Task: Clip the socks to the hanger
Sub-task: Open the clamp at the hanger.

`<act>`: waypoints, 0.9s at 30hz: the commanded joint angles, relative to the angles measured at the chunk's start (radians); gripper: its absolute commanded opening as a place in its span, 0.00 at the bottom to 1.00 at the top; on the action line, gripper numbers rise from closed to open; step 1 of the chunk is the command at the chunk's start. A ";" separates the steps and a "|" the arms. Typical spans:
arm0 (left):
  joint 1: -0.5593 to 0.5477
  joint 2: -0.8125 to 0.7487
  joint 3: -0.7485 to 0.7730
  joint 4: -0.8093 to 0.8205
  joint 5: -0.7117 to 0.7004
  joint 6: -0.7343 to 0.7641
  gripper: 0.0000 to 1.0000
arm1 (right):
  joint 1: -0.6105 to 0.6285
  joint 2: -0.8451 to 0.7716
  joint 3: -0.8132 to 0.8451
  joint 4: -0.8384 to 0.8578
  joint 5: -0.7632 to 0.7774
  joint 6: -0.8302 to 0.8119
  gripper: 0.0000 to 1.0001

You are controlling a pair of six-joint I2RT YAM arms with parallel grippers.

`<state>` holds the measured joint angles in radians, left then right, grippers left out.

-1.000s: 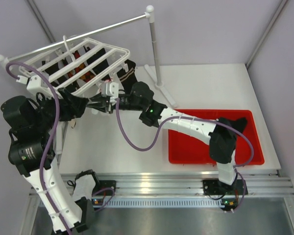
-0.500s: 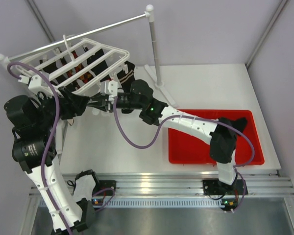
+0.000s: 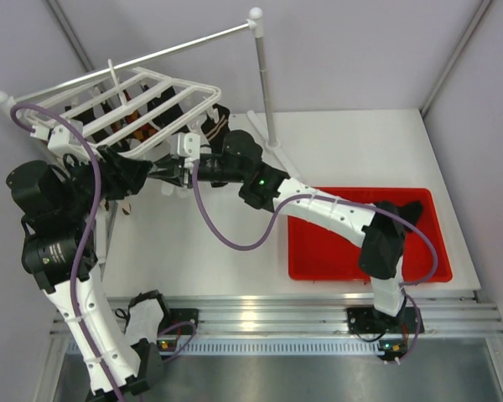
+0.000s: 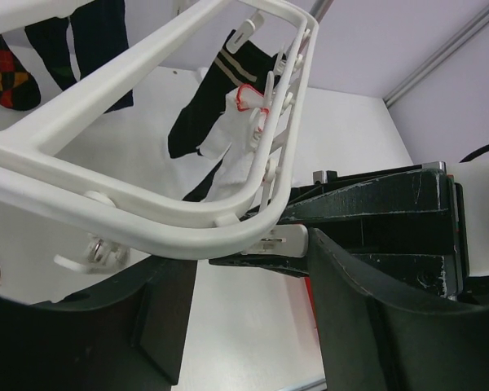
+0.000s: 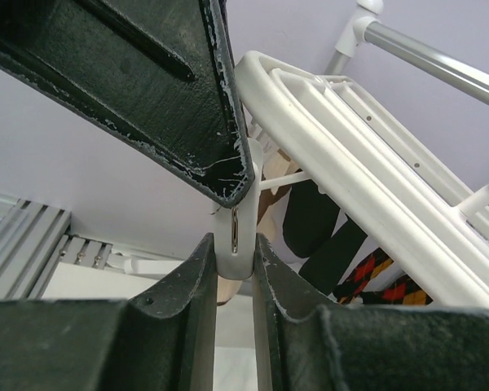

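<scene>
The white hanger (image 3: 134,100) hangs tilted from the rail at the back left. Its near corner bar (image 4: 147,204) crosses the left wrist view. A black sock with pale stripes (image 4: 202,114) hangs clipped under the frame, also seen as the sock (image 3: 219,126) from above. More black socks (image 5: 310,213) hang beyond. My right gripper (image 5: 235,248) is shut on a white clip (image 5: 235,213) dangling from the frame's corner. My left gripper (image 4: 244,285) is open, facing it, its fingers straddling that clip (image 4: 297,242). One left finger (image 5: 147,81) lies against the clip's top.
A grey rail stand (image 3: 264,84) rises at the back centre. A red tray (image 3: 318,251) lies at the right, partly under the right arm. A white sock (image 4: 238,159) and a bright diamond-patterned sock (image 4: 8,73) also hang from the frame.
Both grippers and the hanger's near corner have barely moved. The left gripper's jaws have narrowed a little. The right gripper's hold on the clip is unchanged.
</scene>
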<state>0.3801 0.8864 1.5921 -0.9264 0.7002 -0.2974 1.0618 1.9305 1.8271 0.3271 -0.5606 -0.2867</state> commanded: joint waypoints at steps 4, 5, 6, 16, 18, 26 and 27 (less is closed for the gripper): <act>0.005 0.008 -0.037 0.159 0.031 -0.011 0.60 | 0.000 -0.007 0.072 -0.068 -0.045 -0.014 0.00; 0.005 0.009 -0.041 0.169 0.032 -0.014 0.60 | -0.002 -0.002 0.078 -0.080 -0.044 -0.015 0.00; 0.005 0.008 -0.043 0.172 0.035 -0.014 0.61 | 0.001 0.005 0.092 -0.088 -0.042 -0.016 0.00; 0.005 0.019 -0.067 0.218 0.053 -0.031 0.56 | 0.000 0.033 0.123 -0.125 -0.032 -0.029 0.00; 0.005 0.017 -0.073 0.224 0.045 -0.029 0.49 | 0.000 0.036 0.124 -0.126 -0.033 -0.029 0.00; 0.005 0.019 -0.096 0.244 0.048 -0.045 0.05 | 0.001 0.035 0.124 -0.140 -0.024 -0.025 0.15; 0.005 0.017 -0.099 0.244 0.048 -0.046 0.01 | 0.000 0.032 0.121 -0.145 -0.022 -0.023 0.23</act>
<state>0.3840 0.8886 1.5013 -0.7910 0.7345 -0.3386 1.0534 1.9621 1.9076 0.2111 -0.5365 -0.3122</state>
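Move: The clip near the hanger's near right corner is about 2 cm ahead of the left fingertips' midpoint and 1 cm right, level with them. It already sits between the right fingers, about 1 cm left of that hand's point. Counted from the left hand, the hanger corner is some 2 cm ahead and 2 cm up, an empty clip roughly 6 cm left and 3 ahead, and the white socks about 10 cm ahead, 6 right and 5 lower. Forward by just under 2 cm, the left hand eases its parted fingers in under the hanger's corner onto the clip, then in the last third shuts them from over half open to almost closed, squeezing it. The right hand keeps the clip pinched and creeps about 1.5 cm forward alongside, its grip only beginning to slacken at the very end. ##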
